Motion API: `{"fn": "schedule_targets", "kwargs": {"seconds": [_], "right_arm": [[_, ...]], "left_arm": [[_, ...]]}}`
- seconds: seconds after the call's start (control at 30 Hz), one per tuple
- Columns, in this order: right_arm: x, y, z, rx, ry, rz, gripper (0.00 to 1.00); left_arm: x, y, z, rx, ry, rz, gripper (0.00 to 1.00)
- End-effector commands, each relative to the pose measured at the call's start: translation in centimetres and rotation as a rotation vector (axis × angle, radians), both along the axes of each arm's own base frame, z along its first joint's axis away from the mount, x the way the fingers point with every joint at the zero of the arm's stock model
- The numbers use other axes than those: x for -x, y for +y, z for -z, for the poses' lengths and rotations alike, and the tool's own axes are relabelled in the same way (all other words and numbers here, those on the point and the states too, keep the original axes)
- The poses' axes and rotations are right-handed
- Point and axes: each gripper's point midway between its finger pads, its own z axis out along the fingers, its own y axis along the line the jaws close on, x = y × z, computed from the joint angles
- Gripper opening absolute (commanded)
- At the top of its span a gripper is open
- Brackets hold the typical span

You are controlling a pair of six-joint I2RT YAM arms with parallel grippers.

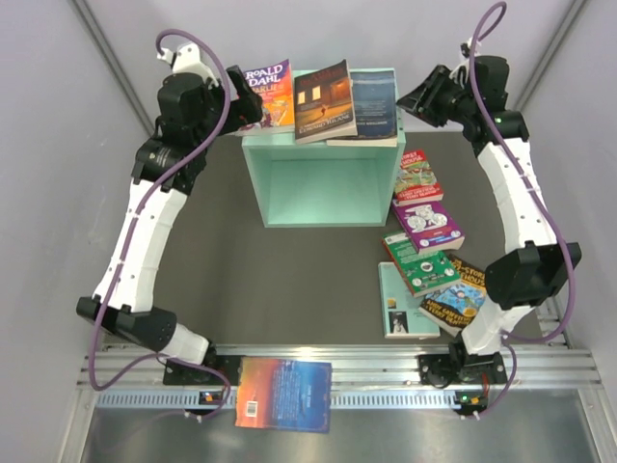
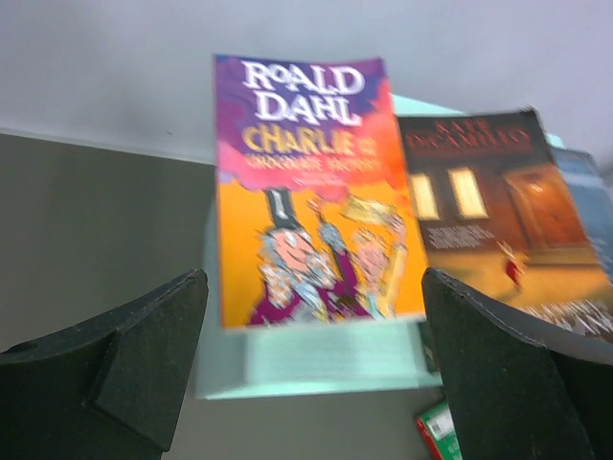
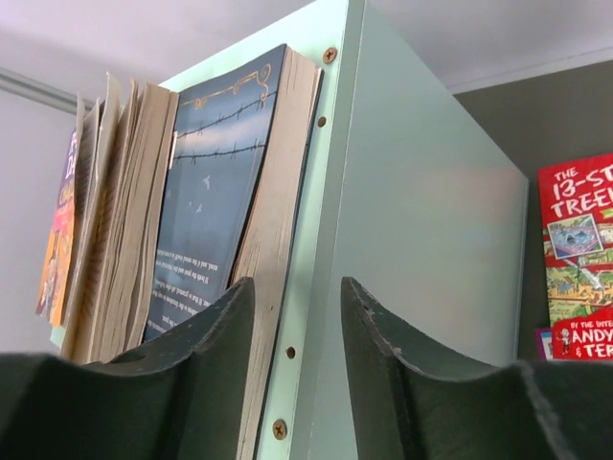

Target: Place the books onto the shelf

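Observation:
The mint-green shelf (image 1: 318, 188) stands mid-table with its open side toward the arms. Three books rest side by side on its top: a purple-orange Roald Dahl one (image 1: 270, 92), a dark brown one (image 1: 323, 101) and a grey-blue one (image 1: 374, 106). My left gripper (image 1: 253, 108) is open wide just short of the Roald Dahl book (image 2: 306, 192), not touching it. My right gripper (image 1: 407, 101) is open at the shelf's right top edge. Its fingers (image 3: 206, 364) straddle the shelf's edge (image 3: 326, 240) and the grey-blue book's (image 3: 215, 192) page side.
More books lie on the table right of the shelf: a red-green one (image 1: 416, 178), a purple one (image 1: 429, 224), a green one (image 1: 419, 258), a blue-orange one (image 1: 458, 294) and a pale teal one (image 1: 405, 307). A blue-orange book (image 1: 284, 394) lies on the front rail.

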Motion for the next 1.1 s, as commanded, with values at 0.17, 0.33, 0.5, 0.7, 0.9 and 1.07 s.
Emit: {"fn": "schedule_targets", "kwargs": {"seconds": [0.17, 0.33, 0.5, 0.7, 0.9, 1.07], "right_arm": [[2.1, -0.6, -6.5, -0.034, -0.153, -0.011, 0.57], [3.2, -0.9, -5.2, -0.025, -0.125, -0.014, 0.58], [3.9, -1.3, -3.0, -0.012, -0.078, -0.01, 0.58], [3.6, -1.2, -1.4, -0.009, -0.04, -0.01, 0.58], [3.3, -1.2, -1.1, -0.013, -0.035, -0.01, 0.58], [3.2, -1.2, -0.9, -0.014, -0.028, -0.006, 0.58]], "left_arm": [[-7.3, 5.6, 1.6, 0.073, -0.017, -0.072, 0.99], [-8.6, 3.3, 2.3, 0.263, -0.028, 0.153, 0.99], [-9.3, 1.6, 2.4, 0.313, -0.049, 0.254, 0.99], [-9.8, 0.0, 4.0, 0.357, 0.003, 0.347, 0.9], [-10.2, -0.2, 5.1, 0.342, 0.043, 0.354, 0.49], [-10.6, 1.0, 3.9, 0.295, 0.022, 0.28, 0.0]]}}
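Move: The Charlie book lies on top of the shelf, its middle about 13 cm ahead of the left hand, 5 cm to its right and 7 cm lower. Level with it on its right, some 14 cm over, comes the brown DiCamillo book, and the dark blue book another 12 cm beyond that. From the right hand, Charlie is roughly 34 cm to the left, 2 cm farther out and at about the same height. Left hand dips 10 cm forward, bowing left, turns clockwise and pinches Charlie's spine; right opens and backs off. ##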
